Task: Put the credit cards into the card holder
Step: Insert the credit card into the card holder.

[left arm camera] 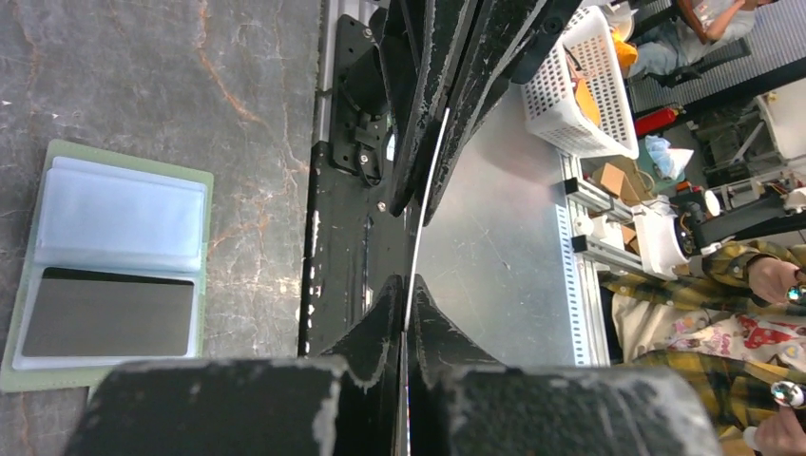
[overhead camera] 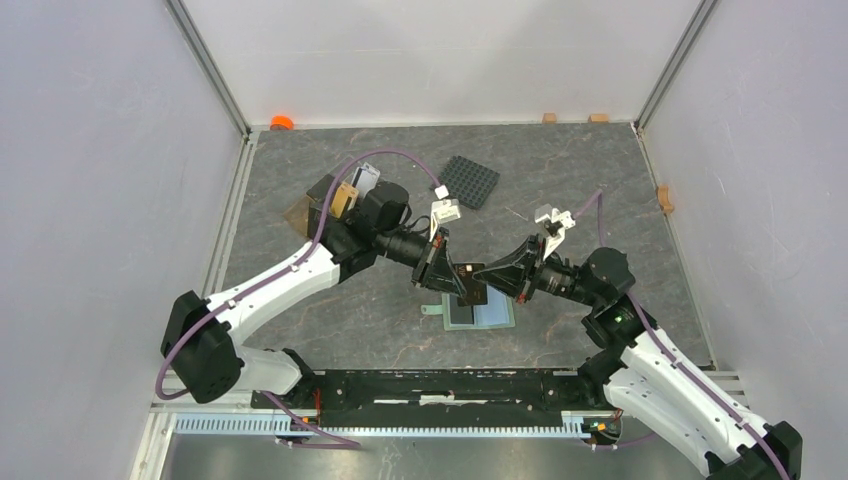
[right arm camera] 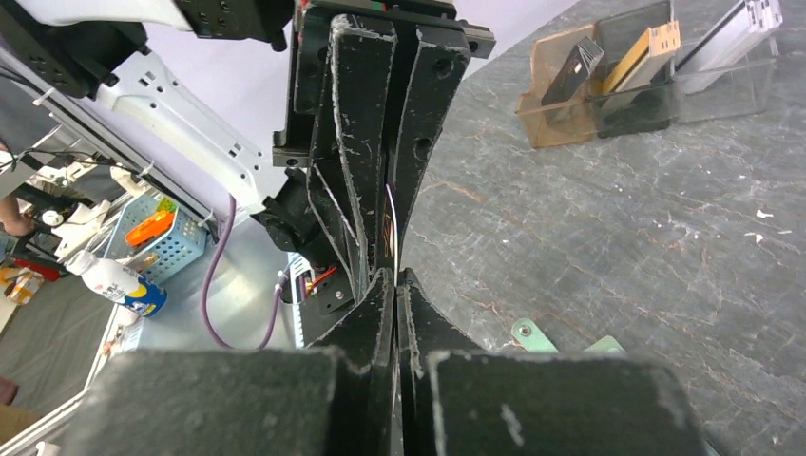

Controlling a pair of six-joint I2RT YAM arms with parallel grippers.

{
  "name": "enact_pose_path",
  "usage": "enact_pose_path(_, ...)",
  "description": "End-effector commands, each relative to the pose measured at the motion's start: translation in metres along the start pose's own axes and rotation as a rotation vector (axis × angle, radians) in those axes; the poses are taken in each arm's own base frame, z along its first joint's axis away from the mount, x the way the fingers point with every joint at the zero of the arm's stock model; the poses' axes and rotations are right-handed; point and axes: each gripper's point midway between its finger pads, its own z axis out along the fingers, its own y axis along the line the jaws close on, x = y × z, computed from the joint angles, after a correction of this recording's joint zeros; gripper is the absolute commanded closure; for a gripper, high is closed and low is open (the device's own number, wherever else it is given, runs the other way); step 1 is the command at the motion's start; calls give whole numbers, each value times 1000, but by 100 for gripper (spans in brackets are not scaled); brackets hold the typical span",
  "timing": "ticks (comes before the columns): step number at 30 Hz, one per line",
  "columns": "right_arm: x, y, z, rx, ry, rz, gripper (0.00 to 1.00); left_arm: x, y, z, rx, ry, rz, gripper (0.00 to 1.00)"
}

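The card holder [overhead camera: 492,315] lies open on the table, sage-green outside and light blue inside, with a dark pocket [left arm camera: 109,318]. High above it, a dark credit card [overhead camera: 468,284] is held flat between both grippers. In the left wrist view it shows as a thin pale line [left arm camera: 426,204]. My left gripper [left arm camera: 407,309] is shut on one end of it, and my right gripper [right arm camera: 395,283] is shut on the other end. In the top view the left gripper [overhead camera: 441,272] and the right gripper [overhead camera: 497,276] face each other. More credit cards, black [right arm camera: 575,71], tan-gold [right arm camera: 648,49] and white-grey [right arm camera: 743,24], stand in a tray.
The brown open tray [overhead camera: 303,212] sits at the back left, beside the left arm. A black studded square plate [overhead camera: 470,181] lies behind the grippers. An orange object [overhead camera: 282,122] rests at the back wall. The arms' black base rail [overhead camera: 450,385] runs along the near edge.
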Motion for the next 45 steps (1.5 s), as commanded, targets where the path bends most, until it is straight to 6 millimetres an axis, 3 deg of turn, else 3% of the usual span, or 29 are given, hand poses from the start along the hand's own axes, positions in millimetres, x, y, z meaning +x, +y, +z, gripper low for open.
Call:
enact_pose_path(1,5,-21,-1,107,14,6,91,-11,0,2,-15,-49,-6,98)
enact_pose_path(4,13,-55,-12,315,62,0,60,-10,24,2,-143,-60,-54,98)
enact_pose_path(6,28,-86,-30,510,132,17,39,-3,42,2,-232,-61,-122,98)
enact_pose_path(9,54,-120,-58,723,223,47,30,17,65,7,-313,-47,-267,98)
enact_pose_path(12,78,-133,-72,779,275,77,29,44,88,17,-389,-43,-401,98)
enact_pose_path(16,105,-148,-89,842,329,104,29,68,103,43,-336,-65,-560,98)
enact_pose_path(21,110,-152,-95,862,333,111,30,88,118,72,-269,-33,-681,98)
enact_pose_path(25,108,-151,-96,862,320,108,30,100,132,81,-273,3,-724,98)
enact_pose_path(33,126,-154,-99,862,363,132,30,110,152,78,-326,25,-771,98)
enact_pose_path(45,144,-156,-97,833,393,163,30,103,149,63,-304,-28,-814,98)
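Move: The black VIP card is pinched by both hands high over the open card holder, whose middle lies about 5 cm ahead of the left hand, 7 cm to its right and 23 cm below. From that hand, the sleeve already holding a dark card is 4 cm ahead and 3 cm right, the bare blue leaves 5 ahead and 10 right, the flap 4 ahead and 3 left. From the right hand, the holder's middle is about 3 cm ahead, 4 cm left and 26 cm below. The VIP card goes down some 20 cm towards the holder's left page in the left hand's unbroken grip, that hand rolling and dipping its fingertips as it sinks, then pushing about 2 cm forward at page height. The right hand opens, frees the card and swings down about 21 cm and 10 cm to the right, its fingers tipping downward and staying open beside the blue leaves. ##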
